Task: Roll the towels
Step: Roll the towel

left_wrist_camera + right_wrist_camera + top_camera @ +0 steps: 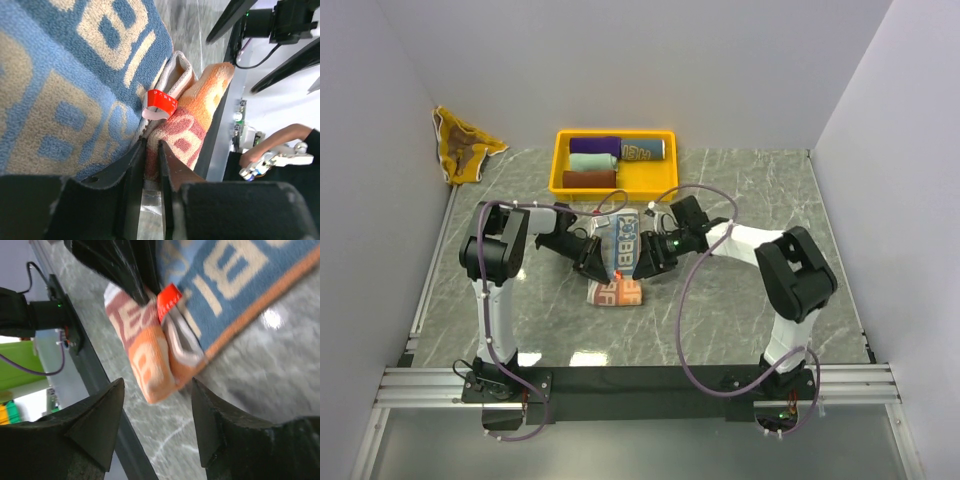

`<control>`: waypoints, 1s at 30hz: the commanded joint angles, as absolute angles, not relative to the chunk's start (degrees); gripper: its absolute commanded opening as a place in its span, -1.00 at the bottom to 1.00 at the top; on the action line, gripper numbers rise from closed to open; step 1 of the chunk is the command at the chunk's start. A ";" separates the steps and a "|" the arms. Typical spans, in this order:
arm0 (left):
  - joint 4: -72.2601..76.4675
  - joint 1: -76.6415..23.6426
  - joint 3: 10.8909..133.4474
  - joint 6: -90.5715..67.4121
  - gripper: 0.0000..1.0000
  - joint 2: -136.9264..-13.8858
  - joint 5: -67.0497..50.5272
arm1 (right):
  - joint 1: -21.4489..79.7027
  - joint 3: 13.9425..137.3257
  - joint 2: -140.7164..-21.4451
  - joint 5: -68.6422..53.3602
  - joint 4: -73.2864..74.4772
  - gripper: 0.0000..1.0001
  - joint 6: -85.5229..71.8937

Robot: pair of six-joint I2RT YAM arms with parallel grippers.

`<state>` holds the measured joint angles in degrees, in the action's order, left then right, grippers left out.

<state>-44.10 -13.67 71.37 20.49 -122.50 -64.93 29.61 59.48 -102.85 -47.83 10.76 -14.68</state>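
Note:
A blue towel (626,240) with white lettering and an orange-red near end (616,292) lies partly folded at the table's middle. My left gripper (594,262) is at its left side. In the left wrist view the left gripper (151,146) is shut on the towel's folded orange-red edge (187,135), just below a red tag (161,101). My right gripper (646,258) is at the towel's right side. In the right wrist view the right gripper (157,395) is open, with the orange end (147,360) just beyond its tips and untouched.
A yellow tray (560,168) at the back holds rolled towels: purple (595,145), mint (592,161), maroon (589,179) and blue-grey (644,150). A crumpled yellow-brown towel (465,148) lies at the back left corner against the wall.

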 commanded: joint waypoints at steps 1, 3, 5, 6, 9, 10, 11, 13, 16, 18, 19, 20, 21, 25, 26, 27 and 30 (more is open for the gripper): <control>-39.12 -13.36 70.23 18.55 -0.51 -122.87 -63.98 | 30.32 63.45 -106.94 -52.37 7.21 0.21 -17.22; -38.41 -12.92 69.87 17.49 -0.47 -122.78 -63.98 | 30.85 64.77 -108.45 -53.35 7.82 0.14 -17.14; -38.41 -12.57 69.79 17.32 -0.39 -122.87 -64.25 | 31.55 65.39 -109.77 -52.56 8.70 0.09 -15.57; -38.41 -12.57 69.70 17.40 -0.35 -122.78 -64.16 | 32.16 65.91 -110.21 -52.12 9.75 -0.02 -15.21; -39.20 -11.95 69.52 18.45 -0.18 -121.82 -64.25 | 32.96 67.58 -112.58 -50.01 13.60 -0.51 -14.50; -39.29 -11.69 69.35 18.54 -0.14 -120.51 -63.99 | 33.13 67.85 -113.72 -49.92 14.58 -0.57 -13.89; -39.20 -11.08 69.00 18.89 -0.08 -119.63 -63.90 | 33.40 68.03 -114.08 -48.53 15.46 -0.63 -13.36; -38.67 -10.38 67.85 19.33 -0.05 -117.35 -63.28 | 34.01 68.64 -114.87 -47.12 17.74 -0.73 -11.44; -41.13 -9.76 67.59 22.05 -0.02 -114.45 -62.05 | 34.10 69.70 -116.36 -45.71 19.69 -0.82 -10.64; -39.91 -8.36 65.23 21.80 0.00 -111.11 -61.18 | 34.10 70.05 -116.46 -44.83 19.78 -0.84 -10.72; -37.64 -7.91 64.08 21.54 0.02 -106.74 -60.48 | 34.10 70.22 -116.72 -44.65 19.86 -0.84 -10.72; -36.92 -7.30 62.85 22.06 0.04 -104.52 -59.60 | 34.28 70.40 -116.81 -44.47 19.95 -0.85 -10.64; -36.65 -7.21 60.58 23.45 0.06 -102.24 -57.85 | 34.36 71.01 -116.89 -44.39 20.13 -0.85 -10.72; -32.54 -7.21 54.59 30.39 0.13 -88.99 -50.73 | 34.72 73.30 -117.77 -44.30 21.88 -0.88 -10.02; -31.30 -7.29 52.14 31.37 0.17 -86.77 -48.97 | 34.63 73.74 -117.77 -44.30 22.23 -0.88 -10.11; -30.07 -7.56 51.08 32.60 0.20 -84.66 -47.65 | 34.80 74.52 -117.69 -44.30 22.93 -0.88 -9.93; -25.67 -10.54 46.59 37.96 0.36 -77.36 -41.94 | 34.80 75.93 -116.99 -44.21 23.64 -0.90 -9.58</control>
<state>-31.83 -8.19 50.06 30.24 -82.13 -49.08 34.24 73.03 -116.77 -46.48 22.11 -11.33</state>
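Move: The rolled end of the towel has its middle about 5 cm to the right hand's left, 3 cm back and 5 cm below. The red tag lies some 5 cm to that hand's left, level with it and 4 cm down; the flat part of the towel is centred roughly 7 cm ahead, 3 cm left and 6 cm down. For the left hand, already holding the roll by its left part, the roll's middle is about 3 cm right, 3 cm back and 1 cm lower. Down about 4 cm and some 3 cm left, the right hand drops to the right end of the roll, shutting its wide-open fingers on the cloth at the crease beside the flat part, then stays there. The left hand first opens in place and lets go, then backs off left and up, roughly 6 to 7 cm each, opening farther and rolling some 40 degrees, its forward side rising. ##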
